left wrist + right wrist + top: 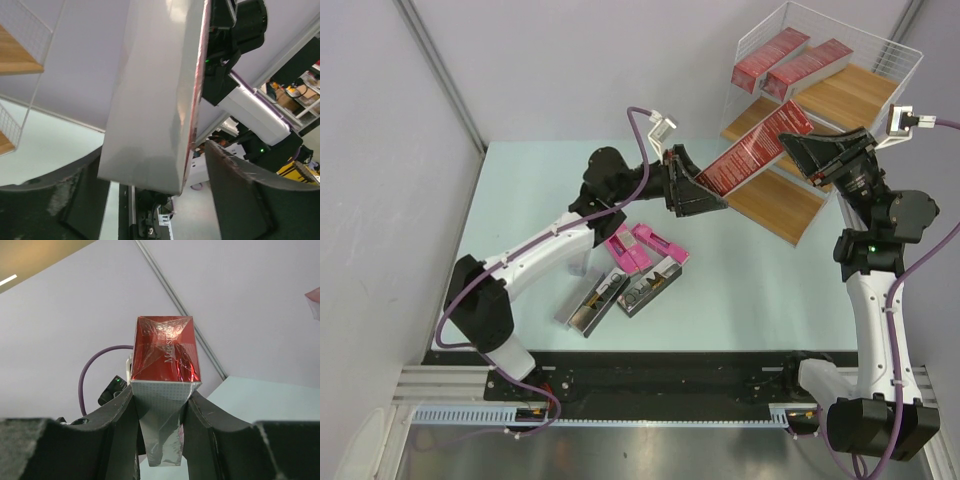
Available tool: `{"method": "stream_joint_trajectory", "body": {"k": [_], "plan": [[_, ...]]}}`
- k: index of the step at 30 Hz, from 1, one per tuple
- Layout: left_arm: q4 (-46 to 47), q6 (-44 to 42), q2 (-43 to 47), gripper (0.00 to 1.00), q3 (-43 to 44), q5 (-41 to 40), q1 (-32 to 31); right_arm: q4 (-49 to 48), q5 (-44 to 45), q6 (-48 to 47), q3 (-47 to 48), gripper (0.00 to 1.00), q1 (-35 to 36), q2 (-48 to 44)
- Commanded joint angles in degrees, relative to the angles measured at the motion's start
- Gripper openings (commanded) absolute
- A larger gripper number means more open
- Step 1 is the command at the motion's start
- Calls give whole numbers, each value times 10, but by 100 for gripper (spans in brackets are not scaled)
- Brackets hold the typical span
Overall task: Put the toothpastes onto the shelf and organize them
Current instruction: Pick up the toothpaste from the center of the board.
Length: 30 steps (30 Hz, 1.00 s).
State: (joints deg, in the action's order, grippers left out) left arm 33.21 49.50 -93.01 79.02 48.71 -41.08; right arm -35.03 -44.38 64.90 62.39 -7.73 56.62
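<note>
A dark red toothpaste carton (pixel 750 150) hangs slanted in the air in front of the shelf (pixel 850 95), between both grippers. My right gripper (pixel 800 145) is shut on its upper end; in the right wrist view the carton (pixel 165 347) sits pinched in that gripper (pixel 160 415). My left gripper (pixel 705 190) surrounds the lower end. In the left wrist view the carton (pixel 155 100) stands inside the left gripper (pixel 157 195), with a clear gap to the right finger (pixel 235 190), so it is open. Two dark red cartons (pixel 785 62) lie on the top board.
On the table beneath the left arm lie three pink cartons (pixel 638 247) and three silver-grey cartons (pixel 620 293), close together. The shelf's white wire sides (pixel 760 35) enclose its upper boards. The lower board (pixel 775 205) juts toward the table's middle.
</note>
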Motion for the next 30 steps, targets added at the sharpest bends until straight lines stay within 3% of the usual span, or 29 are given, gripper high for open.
{"method": "stream_joint_trajectory", "body": {"k": [1, 11, 15, 18, 21, 24, 25, 30], "plan": [[91, 36, -6, 72, 31, 14, -1, -24, 6, 8, 33, 30, -1, -12], [132, 50, 13, 69, 3, -7, -1, -7, 0, -10, 34, 30, -1, -19], [142, 61, 6, 38, 6, 3, 0, -8, 2, -11, 34, 30, -2, -19], [155, 74, 4, 26, 3, 9, 0, -9, 4, -10, 34, 31, -2, -18], [160, 76, 6, 22, 2, 5, 3, -8, 5, -13, 34, 33, -3, -16], [167, 83, 10, 22, 3, 0, 4, 9, 10, -29, 34, 52, -2, -19], [167, 86, 10, 22, 3, -2, 5, 28, 17, -37, 34, 64, -2, -20], [132, 79, 20, 18, 11, -31, 8, 151, 58, -152, 34, 89, -2, -50]]}}
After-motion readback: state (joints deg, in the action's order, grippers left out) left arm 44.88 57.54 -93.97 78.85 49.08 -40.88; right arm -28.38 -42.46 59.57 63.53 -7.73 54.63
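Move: The toothpaste hangs slanted between the hands, still gripped by the right near its upper end; its middle is about 10 cm right of the left hand, 2 cm ahead and 5 cm above. From the right hand it lies about 6 cm left, 2 cm back, 5 cm below. Some 40 cm below the left hand lie the nearer pink box, roughly 11 cm ahead and 7 cm left, and a black box, level with the hand and 9 cm left. The left hand rises about 3 cm and pinches the toothpaste's lower-left end, then the right hand's fingers open. ##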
